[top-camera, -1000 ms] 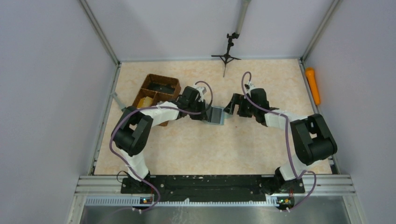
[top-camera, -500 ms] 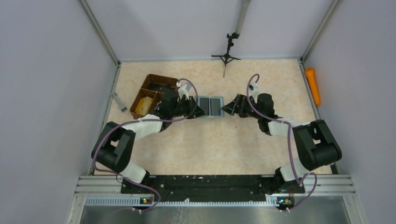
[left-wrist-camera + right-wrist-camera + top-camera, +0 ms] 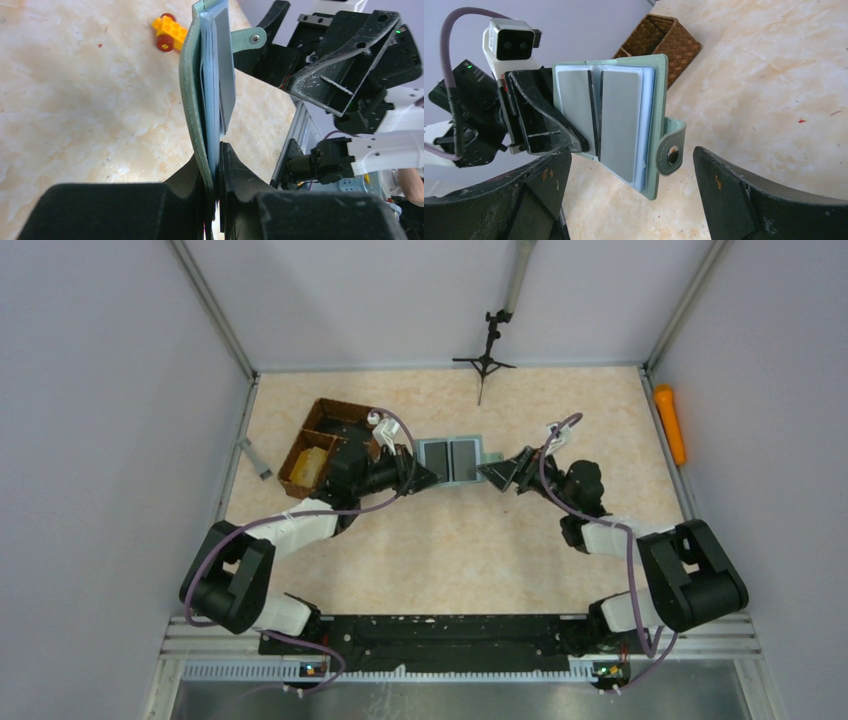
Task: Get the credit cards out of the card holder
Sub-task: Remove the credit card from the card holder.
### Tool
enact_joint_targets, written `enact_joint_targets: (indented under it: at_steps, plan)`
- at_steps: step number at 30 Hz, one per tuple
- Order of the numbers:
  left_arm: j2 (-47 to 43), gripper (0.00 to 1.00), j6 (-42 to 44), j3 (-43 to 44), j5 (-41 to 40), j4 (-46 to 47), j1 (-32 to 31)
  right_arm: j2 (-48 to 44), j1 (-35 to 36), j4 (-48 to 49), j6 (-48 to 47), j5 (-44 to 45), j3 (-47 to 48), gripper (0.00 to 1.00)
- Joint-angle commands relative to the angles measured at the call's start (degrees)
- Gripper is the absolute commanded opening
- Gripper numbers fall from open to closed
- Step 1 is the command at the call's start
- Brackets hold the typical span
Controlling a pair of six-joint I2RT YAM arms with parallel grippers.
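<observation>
The grey-green card holder (image 3: pixel 450 460) is held off the table, spread open, with my left gripper (image 3: pixel 422 476) shut on its left edge. In the left wrist view the fingers (image 3: pixel 235 175) pinch the holder (image 3: pixel 191 90) edge-on, and a grey card (image 3: pixel 226 75) stands out from its blue-grey sleeves. The right wrist view shows two grey credit cards (image 3: pixel 619 117) side by side in the open holder (image 3: pixel 660 95), with the snap tab (image 3: pixel 672 155) hanging at its right edge. My right gripper (image 3: pixel 499 473) is open just right of the holder, its jaws (image 3: pixel 631 152) straddling the lower corner without touching.
A brown wicker tray (image 3: pixel 345 418) holding a yellow block (image 3: pixel 312 457) sits behind the left arm. A yellow toy block with red wheels (image 3: pixel 167 32) lies on the table. An orange object (image 3: pixel 670 425) lies by the right wall, and a small tripod (image 3: pixel 487 355) stands at the back.
The left arm has carried the holder back and up and turned it to face upward, spread open. The right gripper has stayed open and followed it, its arm swinging outward.
</observation>
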Motion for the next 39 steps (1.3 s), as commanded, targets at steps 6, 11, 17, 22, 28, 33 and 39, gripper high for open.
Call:
enact_joint_targets:
  at_steps: [6,11,17,22,28,33,39]
  plan:
    - [-1.86,0.01,-3.37,-1.5,6.42,14.83,0.27,-1.58,1.32,6.97,0.64,-3.15,1.27,0.78]
    - [-1.37,0.01,-3.64,-1.35,6.67,15.08,0.25,-1.81,1.27,9.92,1.75,-3.79,0.62,0.57]
    - [-1.24,0.01,-2.64,-0.83,5.33,12.59,0.23,-1.99,1.27,12.47,2.75,-3.98,-0.28,0.35]
    - [-0.54,0.02,-2.32,-0.05,5.08,10.92,0.22,-1.24,1.26,13.06,3.22,-5.56,0.2,0.14]
    - [-0.4,0.12,-1.37,0.8,3.25,7.63,0.29,0.77,1.11,13.38,4.01,-7.11,1.37,0.01]
    - [-1.29,0.4,3.79,3.64,-6.48,-6.18,0.23,1.02,0.25,7.3,2.55,-5.39,2.31,0.0]
    - [-1.0,0.5,6.42,6.5,-14.42,-16.16,0.23,2.27,0.15,-2.17,-0.76,-2.16,4.97,0.0]
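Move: The open card holder is already up off the table, its lower left part in the left fingers; its middle lies some 3 cm to the right, 3 cm farther out and 2 cm above that hand. From the right hand, open beside it, the middle is about 8 cm left, 3 cm ahead and 1 cm up; the holder's strap is 2 cm left, 1 cm ahead and 1 cm up. The toy car stands roughly 10 cm to the right hand's right, 4 cm ahead and 13 cm below. The card holder's right edge and strap get pinched by the right hand, which rises about 3.5 cm, easing back and left, as its wide-open fingers shut. Meanwhile the left hand keeps its hold and lifts some 2.5 cm. Once the right grips, the left fingers open and leave the lower left corner, going about 3.5 cm forward, 3.5 cm down and a little left, while the right sinks nearly 3 cm. ##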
